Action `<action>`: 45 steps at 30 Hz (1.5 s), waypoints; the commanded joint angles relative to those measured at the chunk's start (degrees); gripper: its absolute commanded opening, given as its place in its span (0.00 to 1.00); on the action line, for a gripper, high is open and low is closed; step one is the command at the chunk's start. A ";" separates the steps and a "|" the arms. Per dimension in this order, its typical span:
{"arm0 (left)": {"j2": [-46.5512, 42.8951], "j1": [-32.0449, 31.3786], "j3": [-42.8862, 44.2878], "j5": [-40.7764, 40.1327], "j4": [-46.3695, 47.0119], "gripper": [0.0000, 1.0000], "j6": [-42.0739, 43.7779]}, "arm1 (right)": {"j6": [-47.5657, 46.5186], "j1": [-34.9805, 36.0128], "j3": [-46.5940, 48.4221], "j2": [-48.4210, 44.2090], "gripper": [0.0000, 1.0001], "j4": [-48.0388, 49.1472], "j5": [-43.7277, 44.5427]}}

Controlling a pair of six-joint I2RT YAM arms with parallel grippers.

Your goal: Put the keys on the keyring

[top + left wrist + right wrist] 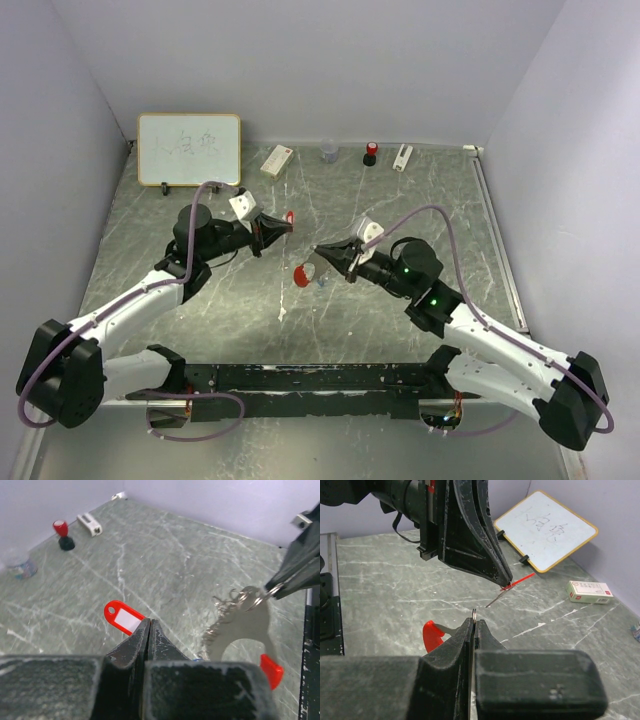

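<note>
My left gripper (283,224) is shut on the keyring's red oblong fob (125,618), which has a white label and sticks out past the jaw tips. In the right wrist view a thin grey metal sliver (494,600) pokes out beneath those jaws. My right gripper (474,620) is shut on the keyring's thin metal ring (252,599), held above the table just right of the left gripper. A chain cluster (220,625) and the red-headed key (271,670) hang from that ring. A speck of the blue key (320,282) shows beside them. Whether fob and ring are joined is hidden.
Along the back wall stand a whiteboard (189,149), a white box (277,160), a clear cup (328,152), a red-topped stamp (371,153) and a small white block (402,157). Walls close in the marbled table (420,200) on three sides.
</note>
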 commanded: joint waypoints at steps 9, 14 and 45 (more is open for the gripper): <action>0.05 0.25 0.88 15.67 11.09 0.07 2.02 | 1.32 0.12 4.39 3.14 0.00 1.30 0.01; -0.74 0.21 -0.06 17.47 11.75 0.07 3.69 | 2.73 0.11 5.46 4.08 0.00 1.05 2.02; -4.52 -5.46 -1.69 6.34 6.01 0.07 18.52 | 6.25 0.15 8.62 8.18 0.00 2.98 8.08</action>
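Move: The keyring, pinched in the right fingertips, sits about 6 cm to the right of the left hand, 7 cm back and 3 cm higher. From the left hand, its hanging pendant's red end lies some 7 cm back, 3 cm right and 3 cm down; the blue tag roughly 6 cm back, 6 cm right and 4 cm down. Seen from the right hand, the red-tagged key is about 8 cm ahead, 6 cm left and 3 cm lower. Bring the left gripper, still pinching the red-tagged key, back about 5 cm towards the keyring, rising early and easing right, while it rolls some 20 degrees, outer side up, and swings slightly clockwise; ease forward slightly at the end. Meanwhile carry the held keyring some 4 cm forward and a little left to meet it. Keep both grippers shut. ##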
